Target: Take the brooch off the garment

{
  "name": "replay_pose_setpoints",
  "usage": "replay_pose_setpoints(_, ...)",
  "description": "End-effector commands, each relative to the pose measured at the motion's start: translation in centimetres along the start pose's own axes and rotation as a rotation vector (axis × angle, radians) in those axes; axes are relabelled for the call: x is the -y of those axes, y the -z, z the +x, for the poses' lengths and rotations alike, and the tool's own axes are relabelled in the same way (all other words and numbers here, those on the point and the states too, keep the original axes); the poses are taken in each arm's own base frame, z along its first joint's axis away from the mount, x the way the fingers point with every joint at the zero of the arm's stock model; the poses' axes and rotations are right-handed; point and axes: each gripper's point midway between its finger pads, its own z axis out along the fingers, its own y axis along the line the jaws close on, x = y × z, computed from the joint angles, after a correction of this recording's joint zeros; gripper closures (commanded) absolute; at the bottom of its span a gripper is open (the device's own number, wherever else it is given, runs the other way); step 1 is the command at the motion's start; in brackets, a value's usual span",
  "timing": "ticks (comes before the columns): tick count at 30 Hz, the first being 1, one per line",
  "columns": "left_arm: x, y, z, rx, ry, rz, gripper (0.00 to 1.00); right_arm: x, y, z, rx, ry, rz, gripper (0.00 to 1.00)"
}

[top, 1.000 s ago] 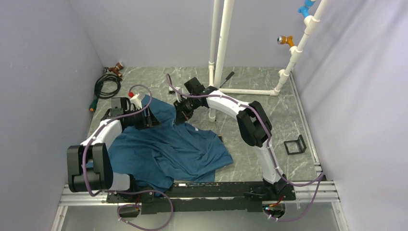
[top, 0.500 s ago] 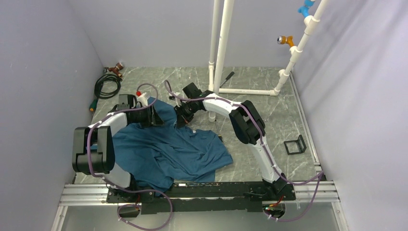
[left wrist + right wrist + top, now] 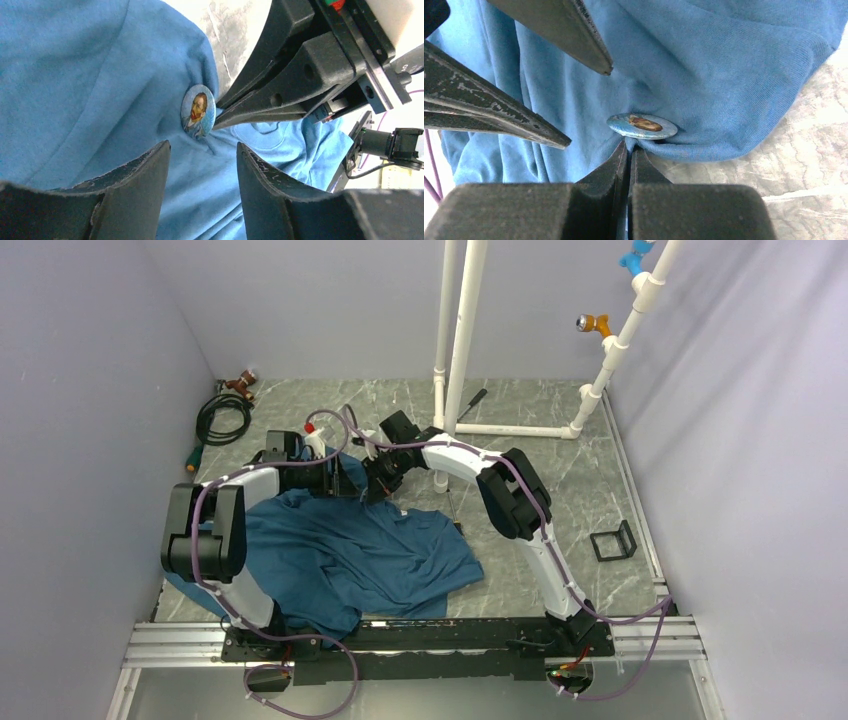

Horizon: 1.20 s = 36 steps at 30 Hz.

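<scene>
The garment [image 3: 350, 550], a teal-blue T-shirt, lies crumpled on the marble table. The brooch [image 3: 198, 111], a small round badge with a portrait on it, is pinned near the garment's far edge [image 3: 724, 65]. My right gripper [image 3: 629, 144] is shut on a fold of cloth right under the brooch [image 3: 642, 125]. Over the cloth my left gripper [image 3: 202, 145] is open and empty, the brooch just beyond its tips. Its fingers [image 3: 589, 40] show in the right wrist view. From above, the left gripper [image 3: 335, 475] and right gripper [image 3: 372, 485] nearly meet.
A coiled black cable [image 3: 222, 420] and a brown toy [image 3: 240, 383] lie at the back left. A white pipe frame [image 3: 455, 340] stands at the back centre, with a dark tool [image 3: 470, 402] beside it. A small black stand [image 3: 612, 540] sits at the right.
My left gripper has swung right across the garment toward the brooch and the right gripper. The right gripper shifted slightly left early on, then stayed shut on the cloth.
</scene>
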Motion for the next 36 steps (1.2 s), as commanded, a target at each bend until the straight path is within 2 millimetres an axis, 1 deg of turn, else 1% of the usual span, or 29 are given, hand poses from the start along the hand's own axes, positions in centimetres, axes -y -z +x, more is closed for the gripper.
replay_pose_setpoints(1, 0.9, -0.6, -2.2, 0.081, -0.074, 0.068, 0.43, 2.5, 1.6, -2.8, 0.096, -0.033, 0.040, 1.00)
replay_pose_setpoints(4, 1.1, -0.7, -2.4, 0.129, -0.096, 0.089, 0.42, 3.1, 1.9, -2.8, 0.105, -0.054, 0.035, 1.00)
replay_pose_setpoints(10, 0.4, -1.2, -2.2, 0.168, -0.128, 0.079, 0.44, 4.0, 2.0, -2.7, 0.112, -0.078, 0.027, 1.00)
replay_pose_setpoints(18, 0.3, -1.9, -2.8, 0.172, -0.131, 0.082, 0.51, 3.7, 2.1, -2.6, 0.112, -0.085, -0.002, 1.00)
replay_pose_setpoints(23, -0.4, -2.2, -3.3, 0.173, -0.107, 0.050, 0.55, 3.6, 2.1, -2.4, 0.107, -0.083, -0.001, 1.00)
replay_pose_setpoints(27, -0.5, -2.4, -3.3, 0.166, -0.100, 0.058, 0.64, 3.7, 2.3, -2.3, 0.104, -0.080, 0.009, 1.00)
replay_pose_setpoints(34, -0.7, -3.2, -3.4, 0.145, -0.096, 0.045, 0.87, 3.2, 2.9, -2.7, 0.120, -0.056, 0.007, 1.00)
replay_pose_setpoints(36, -0.8, -3.5, -3.4, 0.140, -0.095, 0.036, 0.88, 3.0, 3.2, -3.0, 0.132, -0.050, 0.008, 0.99)
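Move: The brooch lies about 3 cm to the right of the left fingertips, some 1 cm farther out and 2 cm lower. From the right fingertips it is about 2 cm to the left and 1 cm higher, fore-and-aft level with them. From the left hand, the garment's white tag is roughly 10 cm right and 5 cm back, about 4 cm lower, and the white pole's foot some 18 cm right and 2 cm farther out. Forward about 3 cm and a little down goes the left hand, its half-open fingers closing until nearly shut, their tips pinching the brooch's rim. The right hand, still shut on the cloth beside the brooch, first draws it about 3 cm forward and a bit right, then holds still while the left closes. ##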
